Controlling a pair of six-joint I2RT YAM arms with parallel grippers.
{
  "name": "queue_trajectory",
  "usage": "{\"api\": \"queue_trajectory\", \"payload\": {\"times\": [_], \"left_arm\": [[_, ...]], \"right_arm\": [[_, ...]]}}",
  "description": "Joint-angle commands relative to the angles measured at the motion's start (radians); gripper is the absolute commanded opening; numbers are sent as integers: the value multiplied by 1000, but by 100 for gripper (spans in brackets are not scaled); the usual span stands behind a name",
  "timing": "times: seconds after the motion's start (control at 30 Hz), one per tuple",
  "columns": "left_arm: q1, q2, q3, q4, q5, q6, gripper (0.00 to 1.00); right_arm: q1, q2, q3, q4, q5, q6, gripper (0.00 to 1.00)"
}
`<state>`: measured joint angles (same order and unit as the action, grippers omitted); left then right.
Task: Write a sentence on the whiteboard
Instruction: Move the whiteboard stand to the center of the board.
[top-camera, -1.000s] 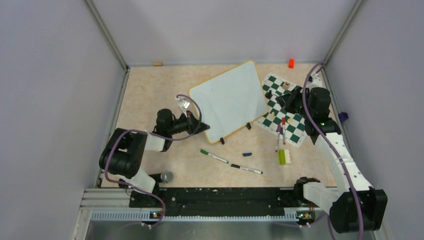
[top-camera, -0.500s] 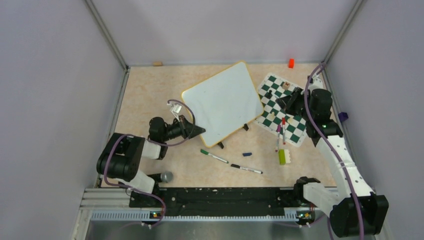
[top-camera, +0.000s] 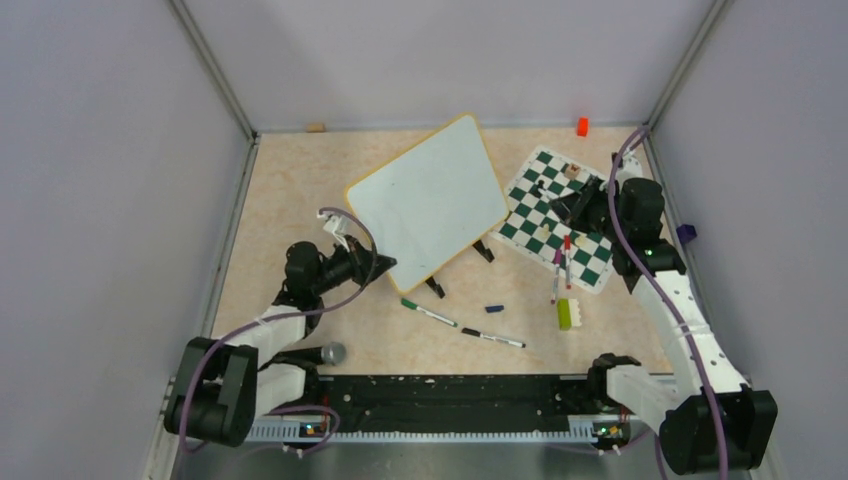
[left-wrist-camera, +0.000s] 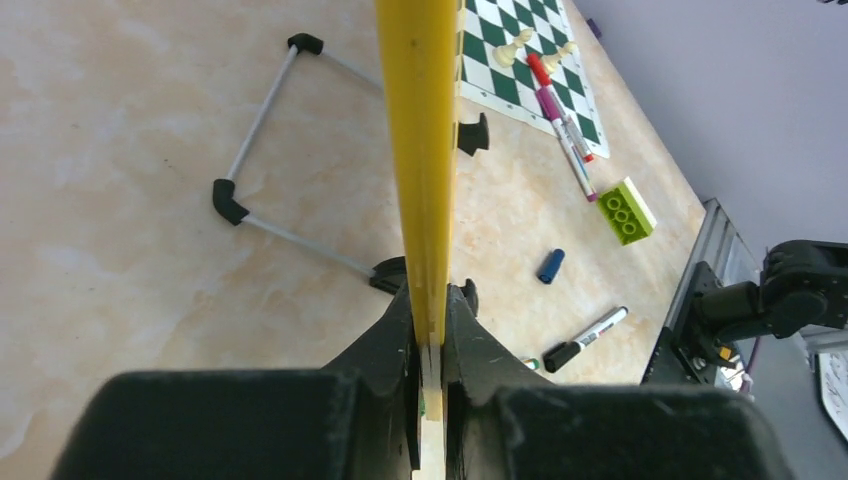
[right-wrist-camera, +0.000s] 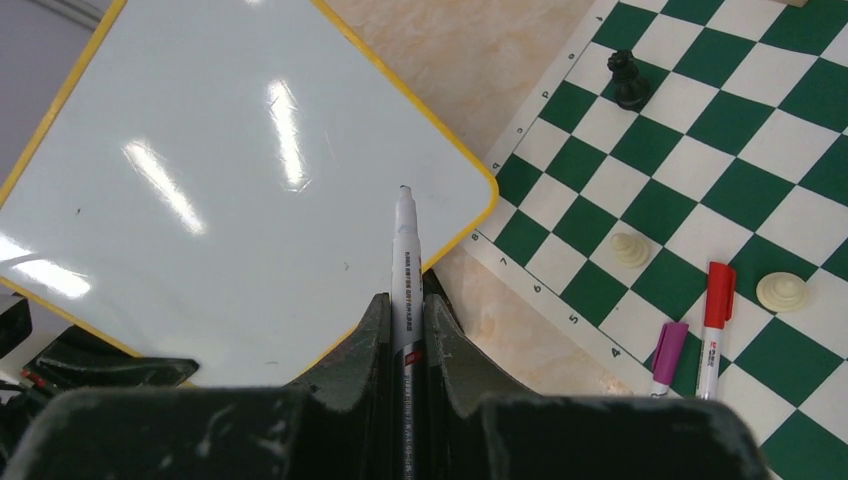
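The whiteboard (top-camera: 425, 205), white with a yellow rim, is tilted up off the table at centre. Its face is blank in the top and right wrist views, so no sentence shows. My left gripper (top-camera: 385, 262) is shut on the board's near-left edge. In the left wrist view the yellow rim (left-wrist-camera: 420, 150) runs edge-on between the closed fingers (left-wrist-camera: 395, 340). My right gripper (top-camera: 563, 207) hovers by the board's right corner, shut on a white marker (right-wrist-camera: 405, 250). The marker's uncapped tip points over the whiteboard (right-wrist-camera: 230, 200).
A green-and-white chessboard (top-camera: 583, 262) with a few pieces lies to the right, a red and a purple marker (top-camera: 563, 262) on it. A green brick (top-camera: 564, 314), blue cap (top-camera: 494, 309), two markers (top-camera: 428, 313) (top-camera: 492, 338) and a microphone (top-camera: 330, 353) lie near the front.
The left arm has drawn back toward the near left, carrying the whiteboard left and turning it a little counterclockwise. The right gripper with the marker has barely moved.
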<state>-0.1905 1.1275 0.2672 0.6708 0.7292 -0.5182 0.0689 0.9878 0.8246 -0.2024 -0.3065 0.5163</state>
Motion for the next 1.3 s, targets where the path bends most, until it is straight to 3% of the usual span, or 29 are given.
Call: {"api": "queue_trajectory", "payload": {"times": [0.0,0.1,0.23,0.6,0.83,1.07,1.27], "left_arm": [[5,65,33,9,-3,88,0],[4,142,65,12,77,81,0],[3,165,47,132,155,30,0],[3,94,23,36,105,63,1],[5,68,14,20,66,54,49],[7,67,22,-12,-10,44,67],[34,116,30,51,-12,9,72]], "right_arm": [[-4,-23,11,30,-28,-7,0],[-3,-33,13,23,-28,-10,0],[-7,-42,11,17,-27,-10,0],[-4,-43,27,6,-33,-12,0],[-4,-40,25,8,-46,-7,0],[-4,-50,24,3,-55,-8,0],[-3,-49,22,16,-75,3,0]]}}
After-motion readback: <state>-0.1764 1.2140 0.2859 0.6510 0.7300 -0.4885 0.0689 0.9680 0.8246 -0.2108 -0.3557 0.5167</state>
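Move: The left hand has the whiteboard's left edge pinched near its lower corner, held a little raised; the board's middle is about 14 cm ahead, 9 cm to the right and 4 cm higher. Roughly 8 cm back, 9 cm right and 7 cm below lies the green marker, with the blue cap some 7 cm back and 23 cm right at table height. From the right hand, still holding its marker, the board's middle is about 9 cm ahead, 26 cm left and 6 cm lower. Keeping its pinch on the left edge, the left hand lowers the whiteboard about 2 cm towards the table, easing roughly 1 cm forward and then drawing back and slightly right, the wrist turning some 5 degrees clockwise. It holds steady there for a moment, then spreads its fingers wide and lets go of the edge, creeping about 1 cm forward and left as the wrist turns back, still at that height with the open fingers either side of the board's lower corner. ##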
